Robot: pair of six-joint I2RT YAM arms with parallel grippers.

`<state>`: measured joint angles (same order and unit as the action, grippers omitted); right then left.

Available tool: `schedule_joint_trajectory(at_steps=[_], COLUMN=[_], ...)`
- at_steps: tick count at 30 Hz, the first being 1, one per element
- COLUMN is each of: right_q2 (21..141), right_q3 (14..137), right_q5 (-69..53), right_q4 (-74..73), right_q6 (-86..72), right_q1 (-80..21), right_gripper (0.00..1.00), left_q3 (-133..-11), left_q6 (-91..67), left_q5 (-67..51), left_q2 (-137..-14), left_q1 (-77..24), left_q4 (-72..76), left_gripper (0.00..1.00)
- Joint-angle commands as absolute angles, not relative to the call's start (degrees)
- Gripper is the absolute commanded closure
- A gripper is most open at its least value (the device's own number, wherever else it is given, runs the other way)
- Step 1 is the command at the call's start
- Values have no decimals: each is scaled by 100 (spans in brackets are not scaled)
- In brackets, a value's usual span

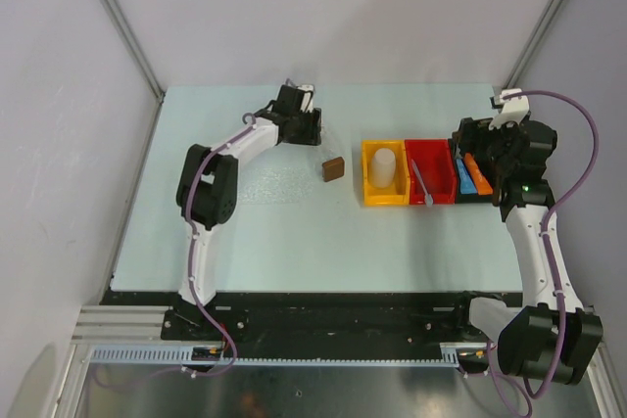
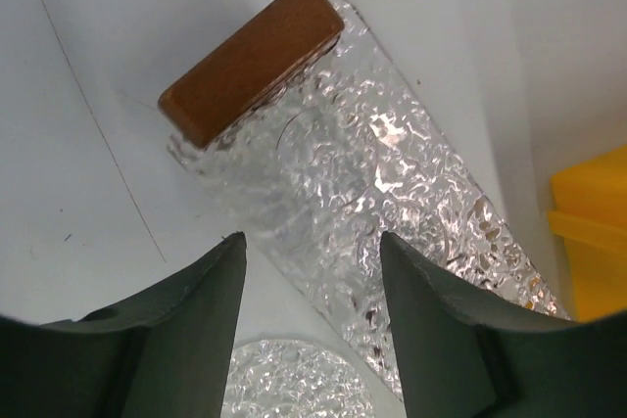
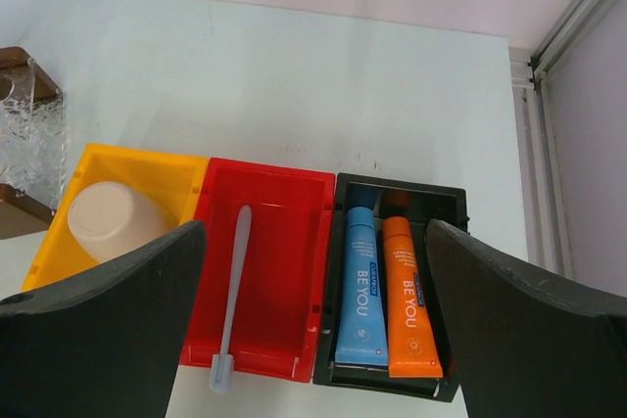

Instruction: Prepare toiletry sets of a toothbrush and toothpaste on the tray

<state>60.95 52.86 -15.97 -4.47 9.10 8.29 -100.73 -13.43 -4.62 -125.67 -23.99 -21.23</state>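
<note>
The tray (image 2: 392, 193) is textured clear plastic lying slantwise on the table, with a brown wooden block (image 2: 250, 61) at its far end. My left gripper (image 2: 312, 239) hangs over its near part, jaws apart, with the tray's long edge running between them and nothing pinched. From above, the left gripper (image 1: 304, 124) sits up-left of that block (image 1: 334, 168). The whitish toothbrush (image 3: 233, 291) lies in the red bin (image 3: 284, 203). A blue toothpaste tube (image 3: 361, 291) and an orange one (image 3: 409, 301) lie side by side in the black bin (image 3: 400, 193). My right gripper (image 3: 315, 232) is wide open above these bins, holding nothing.
A yellow bin (image 1: 370, 193) left of the red bin (image 1: 437, 159) holds a beige cup (image 1: 385, 167). The three bins stand in a row right of the tray. A round piece of clear textured plastic (image 2: 294, 379) shows under the left jaws. Walls close in the table's far corners.
</note>
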Motion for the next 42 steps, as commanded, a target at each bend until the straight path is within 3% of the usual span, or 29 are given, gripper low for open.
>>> schedule_joint_trajectory(at_steps=[1,8,17,25,36,42], right_q2=[6038,6038,6021,6047,6056,6073], right_q3=[5274,5273,5273,5273,5274,5273], right_q5=[-1670,-1723,-1758,-1775,-1775,-1802], right_q4=[-316,-325,-343,-343,-360,-360], right_q6=[1002,1002,1002,1020,1028,1028], right_q1=[861,861,870,879,879,879], right_gripper=[0,0,0,0,0,0], left_q3=[-10397,-10433,-10415,-10441,-10740,-10670], left_q6=[-1573,-1775,-1890,-1872,-1960,-1986], left_q5=[-334,-185,-316,-474,-905,-984], left_q2=[-12665,-12700,-12665,-12560,-12472,-12349], left_q1=[-2478,-2540,-2566,-2558,-2558,-2531], left_q4=[-2153,-2153,-2153,-2162,-2285,-2303], left_gripper=[39,43,66,72,99,100])
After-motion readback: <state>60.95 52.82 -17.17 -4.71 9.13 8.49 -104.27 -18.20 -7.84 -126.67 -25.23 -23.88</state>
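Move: The clear brown-ended holder lies just under the left fingertips, its middle about 1 cm back, 2 cm right and 3 cm below. From that hand the yellow bin is some 15 cm right and 8 cm back, the clear dimpled tray about 12 cm left and 11 cm back, both about 4 cm lower. From the right hand the holder is roughly 32 cm left, 10 cm ahead and 24 cm below. Left fingers close and pinch the clear holder near its middle, drawing it about 2 cm right, rising slightly. ##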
